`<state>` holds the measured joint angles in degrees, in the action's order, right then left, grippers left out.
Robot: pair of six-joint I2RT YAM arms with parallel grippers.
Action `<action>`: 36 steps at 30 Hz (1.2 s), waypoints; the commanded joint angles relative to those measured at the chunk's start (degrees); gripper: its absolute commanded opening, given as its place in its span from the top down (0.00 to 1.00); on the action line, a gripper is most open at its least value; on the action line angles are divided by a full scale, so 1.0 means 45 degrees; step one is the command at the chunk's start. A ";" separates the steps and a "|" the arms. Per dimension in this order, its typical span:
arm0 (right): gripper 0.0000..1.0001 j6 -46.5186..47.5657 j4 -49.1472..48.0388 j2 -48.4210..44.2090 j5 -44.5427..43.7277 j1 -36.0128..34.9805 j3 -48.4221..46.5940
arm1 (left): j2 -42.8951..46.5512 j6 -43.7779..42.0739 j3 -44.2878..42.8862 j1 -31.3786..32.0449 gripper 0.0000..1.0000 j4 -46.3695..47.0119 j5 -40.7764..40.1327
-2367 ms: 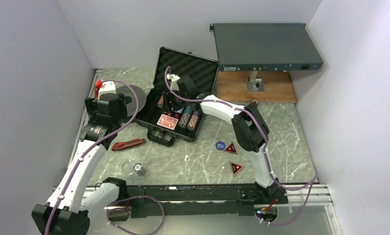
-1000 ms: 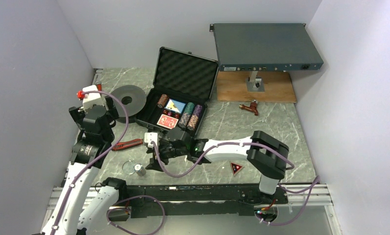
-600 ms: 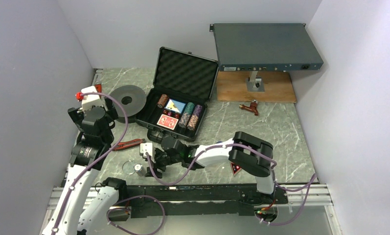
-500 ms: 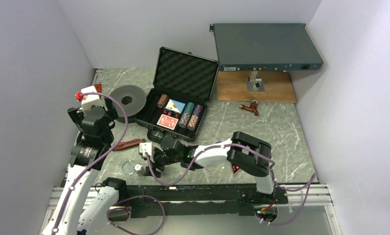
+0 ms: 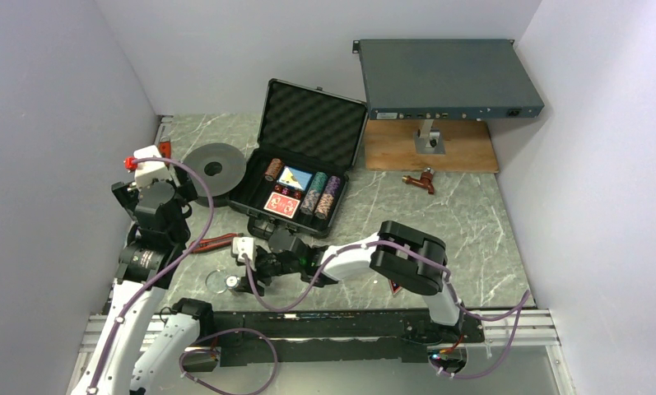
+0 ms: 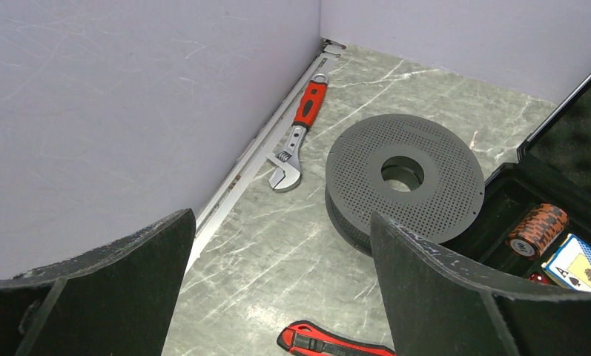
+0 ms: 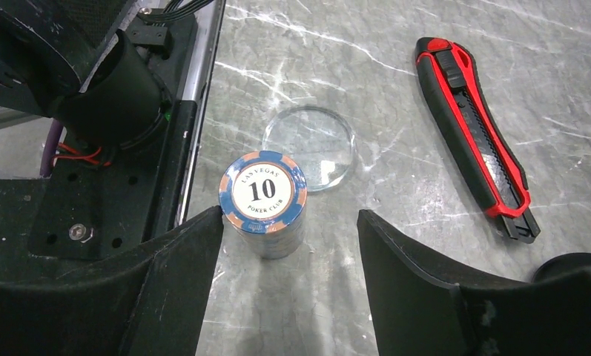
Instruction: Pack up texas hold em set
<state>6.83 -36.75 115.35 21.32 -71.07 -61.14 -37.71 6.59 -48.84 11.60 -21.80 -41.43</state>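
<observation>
The black briefcase (image 5: 301, 169) lies open with its foam lid up. Inside are striped chip stacks (image 5: 320, 197), another stack (image 6: 538, 228), a blue card deck (image 5: 294, 178) and a red deck (image 5: 281, 205). A blue and orange chip stack (image 7: 262, 199) marked 10 stands on the table near the front left. My right gripper (image 7: 288, 215) is open and low, and the stack sits just past its fingertips, close to the left finger. One red-black triangular marker (image 5: 393, 285) peeks out by the right arm. My left gripper (image 6: 277, 219) hangs open and empty above the table.
A clear round disc (image 7: 308, 146) lies just left of the loose stack. A red utility knife (image 7: 474, 133) lies behind it. The grey spool (image 6: 403, 174) and a red wrench (image 6: 299, 126) sit by the left wall. The grey rack box (image 5: 448, 78) stands at the back.
My right arm has left the briefcase, swung to the front left of the table and crept closer to the loose chip stack. The left arm has drawn back slightly to the left.
</observation>
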 commanded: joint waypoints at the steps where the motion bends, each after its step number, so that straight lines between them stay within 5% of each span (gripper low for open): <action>1: 0.31 -0.0219 -0.1115 0.0131 0.0175 -0.0123 -0.0494 | 0.0115 -0.0224 0.0013 -0.0057 0.07 0.0459 -0.0141; 28: 0.45 -0.0579 -0.1540 0.0854 0.0280 -0.0320 -0.0725 | 0.0092 -0.0312 0.0043 -0.0057 0.07 0.0488 -0.0129; 36: 0.78 -0.0559 -0.1663 0.0692 0.0183 -0.0327 -0.0607 | 0.0067 -0.0366 0.0033 -0.0057 0.07 0.0491 -0.0111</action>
<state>4.08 -40.84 119.04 21.50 -72.27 -62.33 -37.71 5.58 -48.75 11.60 -21.67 -41.45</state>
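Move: The stack of 10-value chips stands upright just past the right fingertips, its middle about 3 cm left of the hand, 1 cm nearer the base and 3 cm lower. The clear disc lies some 7 cm left of the hand, level with it fore and aft, and the utility knife about 10 cm ahead and 7 cm left, both on the table. From the left hand the chip stack is roughly 14 cm back, 17 cm right and 25 cm below. With its half-open fingers pointing left, the right hand eases back towards the base and left by about 1 cm each, bringing the chip stack between its fingertips while the gap already narrows. It then sinks roughly another 1 cm with the wrist nearly unturned, and the fingers close further until both tips pinch the stack from the near and far sides, just below its top chip, the grip effort rising. ##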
